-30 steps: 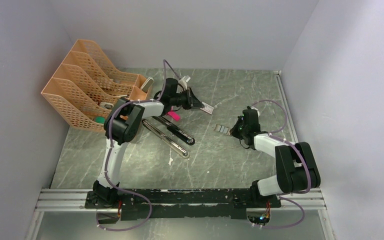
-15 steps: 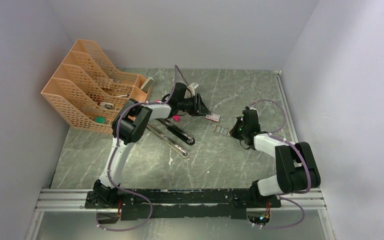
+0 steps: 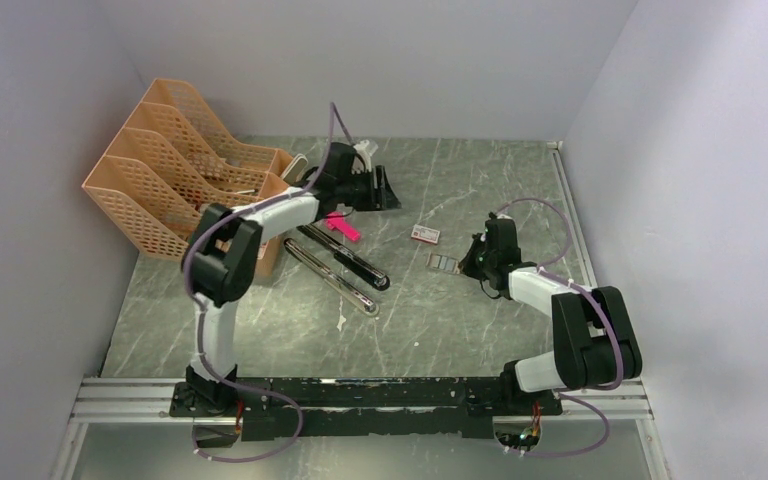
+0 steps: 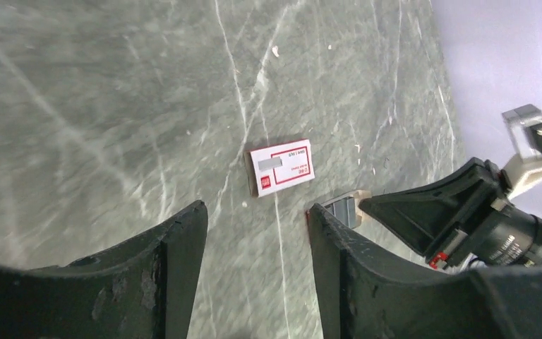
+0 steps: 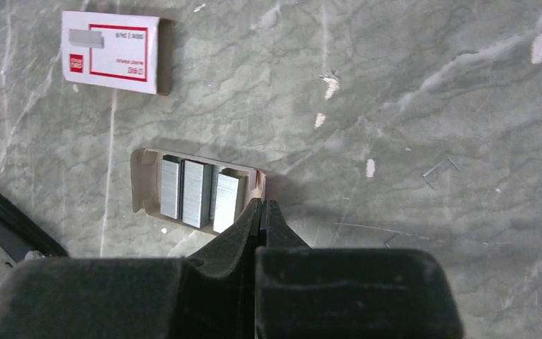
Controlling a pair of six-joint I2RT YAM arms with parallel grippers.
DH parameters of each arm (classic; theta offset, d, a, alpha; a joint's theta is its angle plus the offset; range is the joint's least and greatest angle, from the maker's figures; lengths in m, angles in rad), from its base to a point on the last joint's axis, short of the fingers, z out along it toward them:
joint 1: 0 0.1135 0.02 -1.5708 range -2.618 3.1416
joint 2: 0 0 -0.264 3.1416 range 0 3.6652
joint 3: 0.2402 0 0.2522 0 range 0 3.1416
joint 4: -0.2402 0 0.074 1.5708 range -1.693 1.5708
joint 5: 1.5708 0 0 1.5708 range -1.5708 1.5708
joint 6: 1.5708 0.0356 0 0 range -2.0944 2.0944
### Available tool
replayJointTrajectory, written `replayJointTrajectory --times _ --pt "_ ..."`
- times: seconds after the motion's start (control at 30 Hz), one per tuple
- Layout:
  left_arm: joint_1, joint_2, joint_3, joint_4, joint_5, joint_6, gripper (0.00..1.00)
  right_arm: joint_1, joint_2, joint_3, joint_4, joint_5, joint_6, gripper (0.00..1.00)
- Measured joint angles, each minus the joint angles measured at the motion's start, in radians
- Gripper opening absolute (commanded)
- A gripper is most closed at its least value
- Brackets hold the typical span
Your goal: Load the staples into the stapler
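The staples [image 5: 197,192] lie as three silvery blocks in an open cardboard tray [image 5: 139,185]. My right gripper [image 5: 262,205] is shut on the upright flap at the tray's right end. The white sleeve box with red print [image 4: 282,166] lies flat on the table beyond the tray. My left gripper [image 4: 254,212] hovers open and empty, back from the box [image 3: 425,233]. The stapler [image 3: 352,264] lies opened on the table with its silver rail [image 3: 332,282] alongside, left of the tray [image 3: 443,262]. From above, the left gripper [image 3: 382,190] is far from the right gripper [image 3: 472,262].
An orange mesh file organizer [image 3: 175,185] stands at the far left. A bright pink plastic piece [image 3: 342,226] lies by the stapler's far end. A loose bent staple [image 5: 441,169] lies right of the tray. Walls close in the table on three sides.
My left gripper set the white box down on the table, opened, and drew back toward the far left. The right gripper and the tray stayed put.
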Motion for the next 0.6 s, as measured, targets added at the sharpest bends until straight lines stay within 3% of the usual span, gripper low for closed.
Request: replayJointTrajectory --times 0.33,0.6 --pt "0.028 -0.380 -0.172 -0.181 -0.195 0.206 0.61 0.001 0.000 0.018 -0.009 -0.126 -0.027 0.00" --pt "0.031 -0.481 -0.212 -0.327 -0.274 0.317 0.61 0.002 0.051 0.071 -0.025 -0.188 -0.083 0.02"
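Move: About 11 cm to the left hand's left, 9 cm back and 8 cm below lies the opened black stapler; from that hand the pink strip is some 13 cm left, 1 cm back, and the staple box 7 cm right, 4 cm back, both as far below. The right hand pinches the end of the staple tray, centred 4 cm left, 1 cm ahead; the black stapler is roughly 27 cm left and 3 cm ahead, the staple box 8 cm left and ahead. Drawing away from the set-down staple box, the open left hand sweeps some 11 cm left, rising about 7 cm early on and easing back, its fingers tipping steeper down and swinging counter-clockwise, to end high above the pink strip and black stapler. The right hand keeps its shut pinch on the staple tray, carrying it about 3 cm left towards the stapler, turning counter-clockwise and rising slightly. ##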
